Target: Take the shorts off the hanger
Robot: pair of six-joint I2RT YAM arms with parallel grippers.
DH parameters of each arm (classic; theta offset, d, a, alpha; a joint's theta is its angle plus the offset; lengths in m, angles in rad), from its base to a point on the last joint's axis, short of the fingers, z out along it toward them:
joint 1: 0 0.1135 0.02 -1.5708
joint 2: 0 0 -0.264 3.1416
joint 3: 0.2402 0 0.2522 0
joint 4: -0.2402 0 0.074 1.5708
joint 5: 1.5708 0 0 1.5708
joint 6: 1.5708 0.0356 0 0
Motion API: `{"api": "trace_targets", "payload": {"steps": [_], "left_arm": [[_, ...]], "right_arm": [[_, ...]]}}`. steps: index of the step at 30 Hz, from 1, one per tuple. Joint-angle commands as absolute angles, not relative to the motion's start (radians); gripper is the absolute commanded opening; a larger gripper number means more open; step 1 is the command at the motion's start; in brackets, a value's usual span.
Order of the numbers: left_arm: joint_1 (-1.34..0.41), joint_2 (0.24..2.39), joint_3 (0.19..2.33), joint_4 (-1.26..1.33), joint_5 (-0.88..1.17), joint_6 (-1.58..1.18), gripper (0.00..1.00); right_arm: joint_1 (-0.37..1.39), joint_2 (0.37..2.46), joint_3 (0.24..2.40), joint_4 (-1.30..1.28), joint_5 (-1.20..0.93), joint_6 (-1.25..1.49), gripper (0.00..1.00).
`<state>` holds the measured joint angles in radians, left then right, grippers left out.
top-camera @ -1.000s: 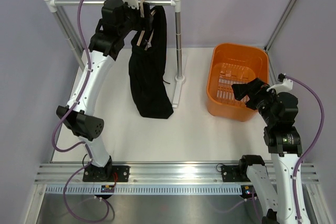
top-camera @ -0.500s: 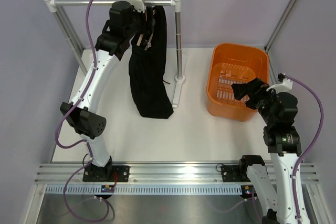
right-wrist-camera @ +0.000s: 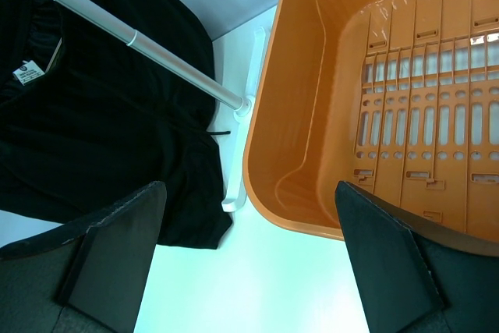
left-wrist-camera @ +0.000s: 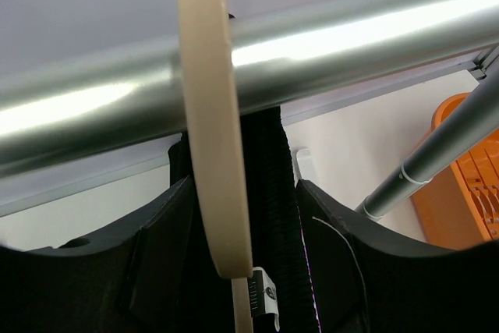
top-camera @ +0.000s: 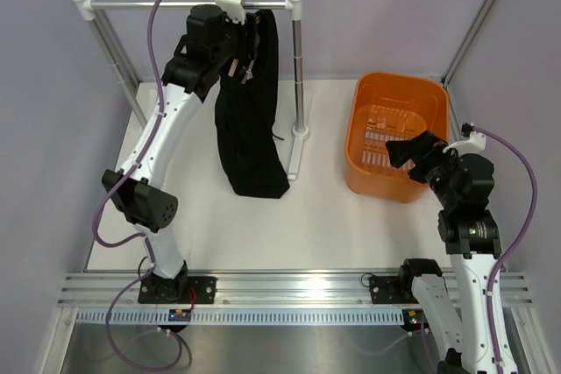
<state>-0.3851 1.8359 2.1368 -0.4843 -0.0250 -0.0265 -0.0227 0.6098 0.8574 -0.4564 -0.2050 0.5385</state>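
Observation:
The black shorts (top-camera: 254, 129) hang from the tan wooden hanger (top-camera: 237, 65), whose hook sits over the metal rail (top-camera: 158, 4); their hem reaches the table. My left gripper (top-camera: 244, 46) is up under the rail at the hanger's top. In the left wrist view the hanger (left-wrist-camera: 214, 154) and the shorts' ribbed waistband (left-wrist-camera: 271, 193) fill the gap of the left gripper (left-wrist-camera: 243, 189), with both fingers not yet closed on them. My right gripper (top-camera: 400, 150) hovers wide open over the near rim of the orange basket (top-camera: 399, 77), holding nothing. The right wrist view shows this gripper (right-wrist-camera: 249, 193) and the shorts (right-wrist-camera: 101, 130).
The white-and-metal rail stand has an upright post (top-camera: 299, 67) and a white foot (top-camera: 294, 153) just right of the shorts. The orange basket (right-wrist-camera: 312, 115) stands at the right. A frame strut (top-camera: 110, 37) runs along the back left.
My left gripper has slid right along the rail onto the hanger's top and its jaws have narrowed round it. The right arm has barely moved.

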Motion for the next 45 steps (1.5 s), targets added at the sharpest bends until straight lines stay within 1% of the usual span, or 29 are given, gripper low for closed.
{"api": "trace_targets", "payload": {"steps": [1,6,17,21,22,24,25,27,28,29,35,39,41,45], "left_arm": [[-0.391,1.832,2.129,-0.428,-0.046,-0.009,0.57],[-0.394,1.864,2.178,-0.463,-0.048,-0.020,0.53],[-0.399,1.847,2.135,-0.428,-0.072,-0.015,0.49],[-0.400,1.845,2.138,-0.425,-0.083,-0.014,0.44],[-0.400,1.845,2.138,-0.422,-0.097,-0.012,0.37],[-0.402,1.845,2.143,-0.420,-0.106,-0.008,0.31],[-0.402,1.845,2.148,-0.422,-0.120,-0.006,0.21],[-0.402,1.841,2.154,-0.423,-0.130,-0.006,0.10],[-0.405,1.838,2.164,-0.425,-0.143,-0.006,0.01],[-0.403,1.827,2.166,-0.425,-0.146,-0.006,0.00],[-0.403,1.756,2.178,-0.414,-0.150,0.020,0.00],[-0.403,1.746,2.238,-0.523,-0.150,-0.017,0.00],[-0.403,1.706,2.206,-0.548,-0.159,-0.055,0.00],[-0.403,1.606,2.003,-0.509,-0.175,-0.081,0.00]], "right_arm": [[-0.028,0.612,0.853,-0.406,-0.221,0.526,1.00],[-0.028,0.615,0.851,-0.413,-0.213,0.520,1.00],[-0.028,0.611,0.845,-0.411,-0.209,0.517,0.99],[-0.028,0.611,0.839,-0.408,-0.206,0.514,0.99],[-0.028,0.612,0.838,-0.407,-0.206,0.512,0.99],[-0.026,0.614,0.836,-0.408,-0.209,0.515,0.99],[-0.028,0.614,0.836,-0.408,-0.207,0.514,0.99],[-0.028,0.612,0.834,-0.403,-0.210,0.514,1.00],[-0.028,0.612,0.834,-0.406,-0.212,0.514,0.99],[-0.028,0.611,0.834,-0.405,-0.213,0.514,1.00],[-0.028,0.617,0.839,-0.410,-0.209,0.509,1.00],[-0.028,0.633,0.835,-0.400,-0.218,0.512,0.99],[-0.028,0.653,0.836,-0.397,-0.228,0.512,1.00],[-0.028,0.680,0.847,-0.391,-0.241,0.506,0.99]]}}
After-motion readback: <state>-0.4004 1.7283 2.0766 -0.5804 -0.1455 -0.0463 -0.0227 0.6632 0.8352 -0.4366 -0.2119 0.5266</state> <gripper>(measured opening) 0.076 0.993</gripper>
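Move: The wooden hanger's neck sits between the left hand's open fingers, about 1 cm ahead and 2 cm below, level sideways. The rail that the hook hangs over runs crosswise some 3 cm ahead and 5 cm higher. The rail's right upright is roughly 3 cm ahead and 8 cm right at the top, and the shorts hang about 22 cm below, 1 cm right. From the right hand the neck lies around 25 cm ahead, 25 cm left and 9 cm higher. The left fingers close onto the wooden hanger and pinch it, after the hand has eased about 1.5 cm down and 1 cm forward around it. Keeping that grip, the hand then pulls back towards the robot, faster at the end, some 4 cm in all, while going left and up about 2 cm each, turning slightly counter-clockwise. ##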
